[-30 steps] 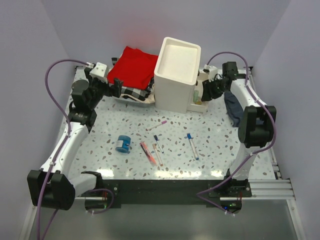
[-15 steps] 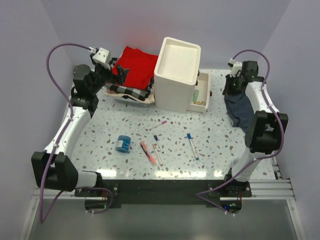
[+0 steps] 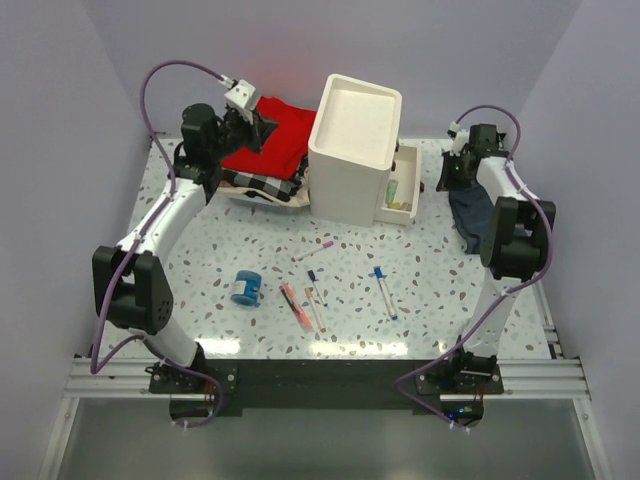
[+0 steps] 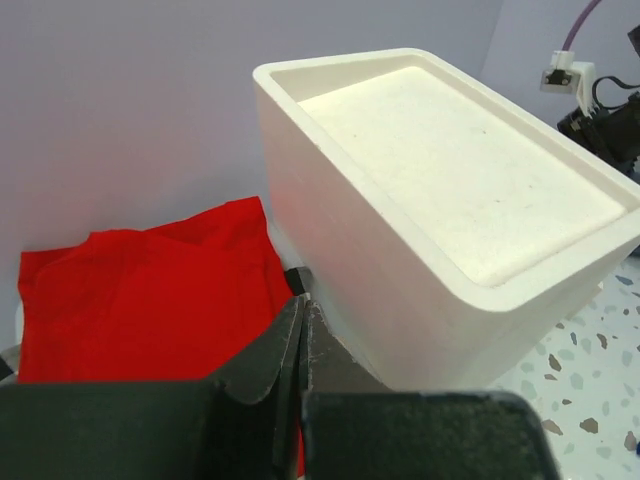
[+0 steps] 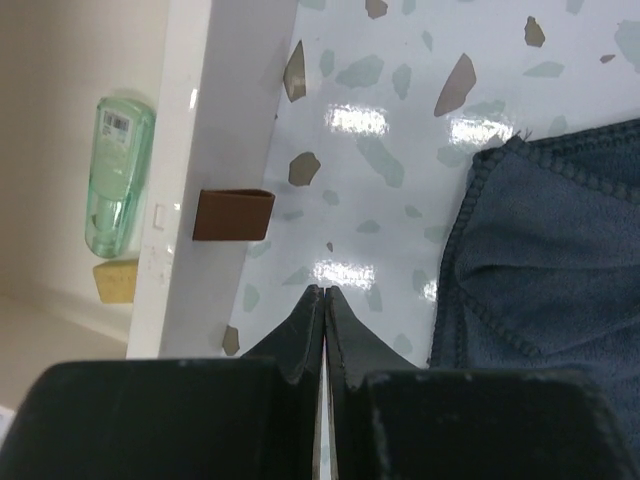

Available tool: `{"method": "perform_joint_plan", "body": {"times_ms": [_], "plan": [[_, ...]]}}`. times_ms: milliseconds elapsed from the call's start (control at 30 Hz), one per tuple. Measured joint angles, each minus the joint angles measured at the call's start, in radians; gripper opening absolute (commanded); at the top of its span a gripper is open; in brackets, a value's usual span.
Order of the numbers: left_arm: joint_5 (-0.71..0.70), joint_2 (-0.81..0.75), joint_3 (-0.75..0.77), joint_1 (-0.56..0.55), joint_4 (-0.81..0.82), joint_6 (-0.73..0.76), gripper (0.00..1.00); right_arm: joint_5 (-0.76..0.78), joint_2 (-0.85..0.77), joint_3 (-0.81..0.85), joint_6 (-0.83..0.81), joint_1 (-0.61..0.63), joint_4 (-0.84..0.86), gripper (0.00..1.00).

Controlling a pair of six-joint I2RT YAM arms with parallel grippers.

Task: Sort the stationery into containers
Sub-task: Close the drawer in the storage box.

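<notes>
The containers are the drawers of a tall white box unit [image 3: 355, 150] at the back. Its bottom drawer [image 3: 409, 180] is pulled out to the right and holds a green tube [image 5: 118, 175] and a beige eraser [image 5: 115, 281]. On the table lie a blue tape roll [image 3: 246, 288], an orange-red marker [image 3: 296, 306], a pink-capped pen [image 3: 315, 249] and blue-capped pens [image 3: 385, 291]. My left gripper [image 4: 303, 302] hangs shut and empty above the red cloth [image 4: 150, 290], just left of the box. My right gripper [image 5: 325, 290] is shut and empty over bare table, just beyond the drawer's brown handle [image 5: 232, 215].
Red and checked folded cloths [image 3: 262, 183] are stacked left of the box. A dark blue-grey cloth [image 3: 470, 215] lies under the right arm, close to my right gripper. Side walls enclose the table on both sides.
My left arm swung right towards the box, and its gripper went from open to shut. My right gripper drew back from the open drawer and shut with nothing in it.
</notes>
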Motion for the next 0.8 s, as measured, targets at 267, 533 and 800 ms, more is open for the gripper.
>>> {"method": "perform_joint_plan", "body": {"times_ms": [267, 533, 800], "plan": [[0.007, 0.133, 0.104, -0.066, -0.007, 0.035, 0.0, -0.035, 0.028, 0.023, 0.052, 0.004, 0.023, 0.0], [0.009, 0.212, 0.143, -0.114, -0.014, 0.043, 0.0, -0.064, 0.081, 0.039, 0.079, 0.04, 0.035, 0.0], [0.014, 0.242, 0.171, -0.129, -0.021, 0.045, 0.0, -0.079, 0.098, 0.06, 0.098, 0.095, 0.036, 0.0]]}}
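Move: The drawer's brown handle lies about 5 cm left of the right hand, 2 cm ahead and 1 cm lower. Some 13 cm left, roughly level fore-and-aft, is the green bottle in the drawer; the dark cloth lies 9 cm right and 6 cm back. From the left hand, the storage box's upper left wall is about 9 cm right, 2 cm ahead and 5 cm below; the red cloth lies 4 cm ahead, 3 cm left, well below. Right's shut fingers push the drawer front some 6 cm left; left's go right and down against the box wall. ##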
